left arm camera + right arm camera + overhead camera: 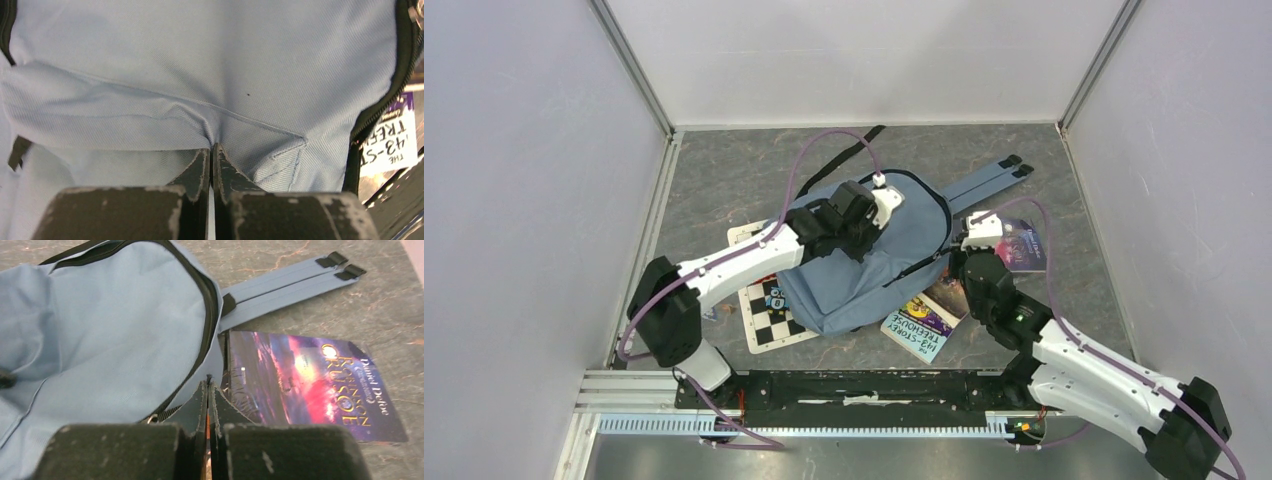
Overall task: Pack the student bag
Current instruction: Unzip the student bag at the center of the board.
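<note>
The student bag [854, 290], grey-blue with black zip trim, lies flat in the middle of the floor, its blue straps [989, 180] stretched out to the far right. My left gripper [871, 228] sits on top of the bag. In the left wrist view it [213, 147] is shut on a puckered fold of the bag's fabric [210, 65]. My right gripper [959, 250] is at the bag's right edge by the zip. Seen from the right wrist, it [207, 382] is shut, with a dark bit of the bag's rim [212, 360] between its tips.
A purple Robinson Crusoe book [310, 382] lies right of the bag beside my right gripper. A treehouse book [919, 328] pokes out under the bag's near edge, and a chessboard book [772, 315] under its left side. Grey walls enclose the floor on three sides.
</note>
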You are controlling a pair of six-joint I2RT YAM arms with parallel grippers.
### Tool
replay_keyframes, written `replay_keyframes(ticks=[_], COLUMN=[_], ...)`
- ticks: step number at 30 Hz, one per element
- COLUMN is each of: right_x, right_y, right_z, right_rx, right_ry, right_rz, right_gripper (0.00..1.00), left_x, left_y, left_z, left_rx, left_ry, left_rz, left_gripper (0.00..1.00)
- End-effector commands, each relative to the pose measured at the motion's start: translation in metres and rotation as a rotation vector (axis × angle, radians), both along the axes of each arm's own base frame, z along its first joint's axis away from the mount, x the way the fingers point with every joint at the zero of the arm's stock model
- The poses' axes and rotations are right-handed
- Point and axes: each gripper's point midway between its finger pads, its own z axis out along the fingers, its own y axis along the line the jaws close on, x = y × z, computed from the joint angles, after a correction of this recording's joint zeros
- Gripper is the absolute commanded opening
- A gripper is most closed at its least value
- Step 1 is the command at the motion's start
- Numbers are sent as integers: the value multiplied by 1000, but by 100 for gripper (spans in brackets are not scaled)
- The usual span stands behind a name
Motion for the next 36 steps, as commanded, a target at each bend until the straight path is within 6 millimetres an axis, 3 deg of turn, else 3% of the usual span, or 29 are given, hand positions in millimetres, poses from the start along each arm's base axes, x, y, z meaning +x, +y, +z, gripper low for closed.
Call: replay_keyframes(ticks=[1, 10, 16, 17, 18, 19, 20, 21, 22, 27, 29, 32, 36], right_x=[19, 54, 55, 53, 51, 48, 46, 43, 41, 32, 31, 30, 28], right_y=[-16, -29, -15, -11, -6, -3, 3, 7, 11, 26, 32, 32, 29], right_z=[37, 43, 44, 45, 47, 48, 49, 50, 50, 58, 64, 66, 67], right_rx=[-54, -40, -9, 3, 14, 24, 34, 47, 60, 170, 175, 193, 191], right_ry=[-68, -37, -34, -37, -41, -44, -41, -38, -32, -50, -46, -41, -49], right_rz=[-89, -58, 42, 62, 93, 118, 150, 175, 200, 264, 294, 290, 283], right_gripper=[0, 0, 0, 0, 0, 0, 0, 0, 0, 0, 0, 0, 0], left_x=[-6, -19, -22, -22, -22, -22, -23, -24, -26, -57, -68, -73, -51], left_y=[5, -1, -6, -8, -9, -10, -12, -13, -16, -46, -61, -87, -108], left_z=[26, 36, 43, 47, 51, 57, 63, 72, 82, 130, 137, 130, 105], left_rx=[80, 57, 41, 30, 18, -4, -25, -53, -89, -374, -448, -478, -399], left_ry=[-189, -267, -291, -294, -294, -297, -301, -309, -317, -286, -283, -271, -295], left_rz=[-159, -244, -247, -237, -226, -216, -212, -206, -203, -265, -287, -292, -177], left_gripper=[2, 2, 2, 9, 26, 53, 73, 90, 99, 100, 100, 100, 100])
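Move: The left hand has the bag's front fabric pinched. From it, the near stretch of zip lies some 13 cm right, 3 cm back and 4 cm lower, and the zip pull about 18 cm right, level ahead. The right hand is at the zip pull, with the zip's right-hand curve about 10 cm ahead and 7 cm below; the purple book lies 16 cm right, 3 cm ahead, the shoulder straps 11 cm right, 17 cm ahead, both 13 cm lower. Forward and somewhat right goes the right hand, about 5 cm, drawing the pinched zip pull towards the zip's right-hand curve; it then comes left and a little back, rising and turning some 15 degrees counter-clockwise, fingers shut. The left eases back 3 cm with its fabric, opens wide to let go, then climbs and swings right and back towards the near zip stretch. ##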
